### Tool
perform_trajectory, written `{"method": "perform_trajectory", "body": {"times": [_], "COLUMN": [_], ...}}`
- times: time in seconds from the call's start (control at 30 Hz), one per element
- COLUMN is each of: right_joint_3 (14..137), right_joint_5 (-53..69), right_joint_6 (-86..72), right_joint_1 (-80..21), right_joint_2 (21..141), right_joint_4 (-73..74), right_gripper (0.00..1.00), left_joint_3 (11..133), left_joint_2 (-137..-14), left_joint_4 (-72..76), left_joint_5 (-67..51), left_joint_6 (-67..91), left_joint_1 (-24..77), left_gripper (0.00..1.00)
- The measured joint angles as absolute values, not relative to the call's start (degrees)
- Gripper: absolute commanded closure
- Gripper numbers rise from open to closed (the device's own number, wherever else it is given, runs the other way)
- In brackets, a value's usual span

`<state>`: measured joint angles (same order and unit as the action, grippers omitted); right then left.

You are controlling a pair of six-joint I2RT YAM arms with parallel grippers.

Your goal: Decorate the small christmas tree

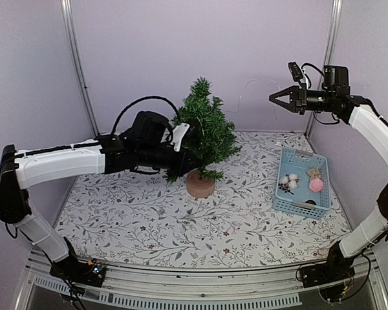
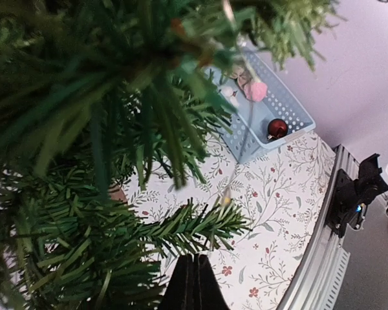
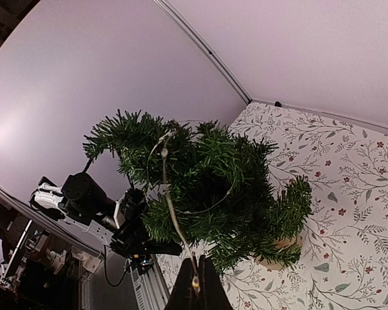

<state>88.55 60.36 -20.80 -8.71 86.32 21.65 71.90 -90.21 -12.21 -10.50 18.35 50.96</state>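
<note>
The small christmas tree point(image 1: 205, 126) stands mid-table on its tan wooden base point(image 1: 200, 185). A thin fairy-light wire point(image 3: 171, 206) loops through its branches. My left gripper point(image 1: 183, 159) reaches into the tree's left side at mid height. In the left wrist view it point(image 2: 195, 257) is shut, with the wire point(image 2: 244, 132) and a small bulb running down to its tips among the needles. My right gripper point(image 1: 273, 98) is raised high at the right, away from the tree. Seen from its own wrist, the right gripper point(image 3: 195, 263) is shut on the wire, a bulb between the fingers.
A light blue basket point(image 1: 297, 155) sits at the right of the table, holding white balls point(image 1: 288, 181), a pink pompom point(image 1: 316, 185) and a dark red ball point(image 2: 277, 127). The enclosure's purple walls and metal posts stand close behind and beside the arms.
</note>
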Motion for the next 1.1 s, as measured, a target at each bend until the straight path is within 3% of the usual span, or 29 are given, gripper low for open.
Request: {"method": "perform_trajectory", "body": {"times": [0.1,0.23,0.37,0.5,0.77,0.9,1.1], "right_joint_3": [88.84,88.97,89.01,89.54,89.62,90.08,92.31], "right_joint_5": [60.34,60.36,60.36,60.31,60.23,60.36,60.64], "right_joint_6": [-20.51,-19.68,-19.0,-18.48,-17.41,-16.99,-16.93], "right_joint_1": [-8.84,-8.97,-9.06,-9.13,-9.15,-9.23,-9.63], "right_joint_2": [86.28,85.76,85.08,85.01,84.75,84.68,83.7], "right_joint_4": [22.59,24.03,25.19,25.98,27.16,27.73,28.16], "right_gripper": [1.0,1.0,1.0,1.0,1.0,1.0,1.0], "left_joint_3": [70.5,69.25,68.73,67.81,67.35,68.62,69.04], "left_joint_2": [-87.61,-83.2,-80.05,-77.73,-73.38,-74.13,-76.23], "left_joint_4": [-11.38,-10.74,-9.06,-8.99,-11.07,-10.76,-7.49], "left_joint_5": [-9.13,-7.84,-7.57,-7.53,-4.99,-4.4,-5.19], "left_joint_6": [17.96,16.45,14.9,13.37,10.55,9.15,6.66], "left_joint_1": [50.96,50.96,51.0,51.0,50.5,50.35,50.89], "left_gripper": [0.97,0.6,0.44,0.42,0.53,0.46,0.45]}}
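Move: The left hand holds an end of the light string low on the near side of the tree; the tree's middle is about 10 cm ahead of that hand, 1 cm to its right and 5 cm higher, and the blue basket lies some 37 cm to its right, 10 cm ahead and 13 cm below. From the right hand, which grips the string's other stretch, the tree is roughly 22 cm left, 3 cm ahead and 13 cm below. Letting go of the string against the lower front branches, the left hand spreads its shut fingers to about half open as it climbs roughly 10 cm up the tree's near side and some 4 cm left, tipping its fingers up by about 20 degrees. The right hand keeps its pinch on the string and eases back and up, 2 to 3 cm each way. ##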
